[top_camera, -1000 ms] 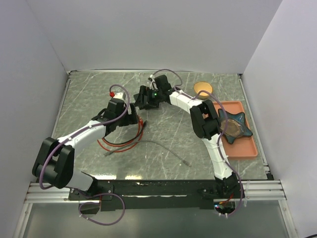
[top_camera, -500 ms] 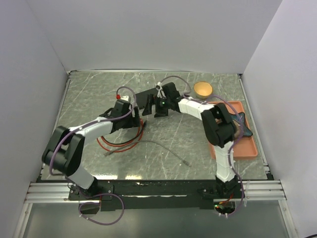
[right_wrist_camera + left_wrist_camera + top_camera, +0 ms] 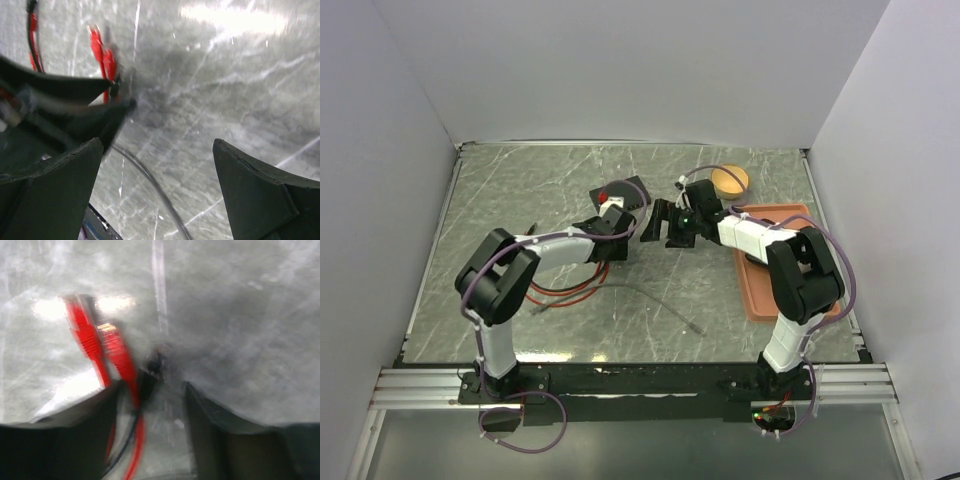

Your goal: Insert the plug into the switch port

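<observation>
Two red plugs (image 3: 112, 340) on red cable lie side by side on the marble just ahead of my left gripper (image 3: 151, 387). Its jaws stand apart, and the red cable runs between them close to the left finger (image 3: 75, 430); that view is blurred. From above, the left gripper (image 3: 623, 243) sits low at mid-table, just in front of the flat black switch box (image 3: 635, 188); the switch port itself cannot be made out. My right gripper (image 3: 157, 145) is wide open over bare marble, holding nothing, just right of the left one (image 3: 663, 228). The right wrist view also catches the plugs (image 3: 107, 62).
The red cable's coil (image 3: 565, 290) lies left of centre. A thin grey cable (image 3: 660, 305) runs toward the front. An orange tray (image 3: 763, 302) holding a dark star-shaped object stands at the right. A round tan object (image 3: 730, 180) is behind it.
My left arm has swung right toward mid-table and its jaws have narrowed. My right gripper has drawn back to the right, uncovering the black box.
</observation>
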Tool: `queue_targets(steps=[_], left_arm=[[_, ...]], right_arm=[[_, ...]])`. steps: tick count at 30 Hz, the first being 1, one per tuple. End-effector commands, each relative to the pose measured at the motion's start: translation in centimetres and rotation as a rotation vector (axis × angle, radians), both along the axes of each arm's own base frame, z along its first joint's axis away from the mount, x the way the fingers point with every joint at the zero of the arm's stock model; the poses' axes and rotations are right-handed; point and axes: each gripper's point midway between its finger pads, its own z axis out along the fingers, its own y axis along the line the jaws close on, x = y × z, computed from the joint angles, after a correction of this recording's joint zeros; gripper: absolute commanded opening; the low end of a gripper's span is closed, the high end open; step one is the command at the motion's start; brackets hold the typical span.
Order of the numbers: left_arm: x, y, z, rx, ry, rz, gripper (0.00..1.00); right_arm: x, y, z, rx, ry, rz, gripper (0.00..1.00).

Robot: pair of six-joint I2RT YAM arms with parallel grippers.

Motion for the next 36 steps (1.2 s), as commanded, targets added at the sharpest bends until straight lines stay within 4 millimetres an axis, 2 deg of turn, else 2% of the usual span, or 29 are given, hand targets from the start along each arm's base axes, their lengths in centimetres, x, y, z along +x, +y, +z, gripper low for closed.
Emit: queue_targets(steps=[1,2,3,5,6,8,11,12,14,15,17,18,19,20,21,23,24,25,26,27,29,30,31,32,33,34,36], left_arm=[[0.5,1.8,-1.0,0.131,-0.003,0.108,0.48],[0.5,2.0,-1.1,0.143,-0.005,0.116,0.42],[0.5,1.8,-1.0,0.141,-0.008,0.112,0.26],[0.6,1.4,-0.6,0.128,-0.016,0.097,0.12],[0.8,1.1,0.2,0.115,-0.029,0.088,0.01],[1.3,0.2,1.9,0.082,-0.059,0.071,0.01],[2.0,-1.8,6.4,-0.014,-0.135,0.021,0.01],[2.1,-2.8,9.0,-0.077,-0.179,-0.010,0.01],[2.2,-4.1,12.2,-0.162,-0.231,-0.051,0.01],[2.0,-5.1,15.4,-0.250,-0.284,-0.089,0.01],[1.9,-6.0,19.1,-0.334,-0.355,-0.131,0.01],[1.3,-6.2,22.2,-0.393,-0.407,-0.158,0.01],[1.0,-7.1,24.9,-0.459,-0.453,-0.201,0.01],[0.6,-7.4,27.0,-0.503,-0.483,-0.228,0.01],[-0.1,-7.5,30.5,-0.563,-0.542,-0.255,0.01],[-1.7,-8.2,34.9,-0.682,-0.615,-0.337,0.01],[-3.0,-7.8,37.2,-0.737,-0.659,-0.362,0.01],[-4.0,-7.8,38.3,-0.780,-0.674,-0.392,0.01],[-4.8,-7.7,40.2,-0.853,-0.722,-0.402,0.01],[-5.7,-6.9,40.3,-0.878,-0.733,-0.399,0.01],[-6.0,-5.5,40.6,-0.911,-0.759,-0.333,0.01],[-5.6,-5.3,38.3,-0.881,-0.724,-0.299,0.01],[-5.4,-5.1,36.9,-0.861,-0.706,-0.285,0.01],[-4.3,-4.4,35.4,-0.838,-0.697,-0.207,0.01],[-4.0,-4.4,32.4,-0.810,-0.652,-0.178,0.01],[-3.7,-4.4,30.8,-0.803,-0.632,-0.160,0.01],[-3.5,-4.8,26.9,-0.814,-0.568,-0.131,0.01]], right_arm=[[-0.7,0.0,1.4,0.019,-0.044,0.011,0.99],[-0.8,0.1,1.4,0.024,-0.044,0.015,0.99],[-0.8,0.1,1.6,0.026,-0.052,0.016,0.99],[-1.0,-0.2,1.3,0.015,-0.050,0.013,0.99],[-0.9,-0.3,1.4,0.008,-0.059,0.010,0.99],[-1.2,-0.6,1.5,-0.006,-0.055,0.008,0.99],[-1.2,-1.0,2.5,-0.011,-0.099,0.011,0.99],[-1.3,-1.2,3.3,-0.007,-0.132,0.020,0.99],[-1.3,-1.3,4.6,0.003,-0.174,0.025,0.99],[-1.5,-1.6,6.1,0.013,-0.218,0.027,0.99],[-1.4,-2.2,7.8,0.022,-0.276,0.021,0.99],[-1.7,-2.7,9.4,0.034,-0.321,0.011,0.99],[-1.6,-3.4,10.3,0.039,-0.347,-0.005,0.99],[-1.7,-3.7,11.2,0.046,-0.373,-0.013,0.99],[-2.2,-4.3,12.9,0.063,-0.418,-0.025,0.99],[-2.4,-5.5,14.6,0.066,-0.463,-0.055,0.99],[-3.0,-6.1,16.3,0.073,-0.507,-0.066,0.99],[-3.3,-6.5,17.1,0.068,-0.531,-0.073,0.99],[-3.9,-6.9,18.8,0.072,-0.589,-0.076,0.99],[-4.3,-7.3,19.5,0.066,-0.609,-0.084,0.99],[-5.5,-7.9,21.8,0.071,-0.683,-0.084,0.99],[-5.9,-8.2,22.4,0.069,-0.703,-0.089,0.99],[-6.3,-8.2,22.9,0.078,-0.723,-0.085,0.99],[-7.0,-8.2,23.8,0.095,-0.757,-0.071,0.99],[-7.3,-8.0,23.5,0.104,-0.758,-0.055,0.99],[-7.6,-7.8,23.9,0.125,-0.780,-0.039,0.99],[-7.8,-7.1,22.7,0.148,-0.754,-0.003,0.99]])
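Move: The black plug lies almost between the left hand's open fingers: about 1 cm ahead, 1 cm left and 1 cm below. Of the two red plugs beside it, the near one is some 2 cm ahead and 3 cm left of the hand, the far one about 4 cm ahead and 4 cm left. The switch lies about 16 cm straight ahead. From the right hand, the black plug is roughly 12 cm left, level in reach and 7 cm below. Easing about 1 cm left and forward, the left hand shuts its fingers on the black plug, then whips it up some 39 cm off the table, drifting back and right, tilting up and rolling its left side down, before sinking slightly. The empty right hand, still wide open, dips a little, then climbs about 24 cm, backing away rightward and tipping upward. ##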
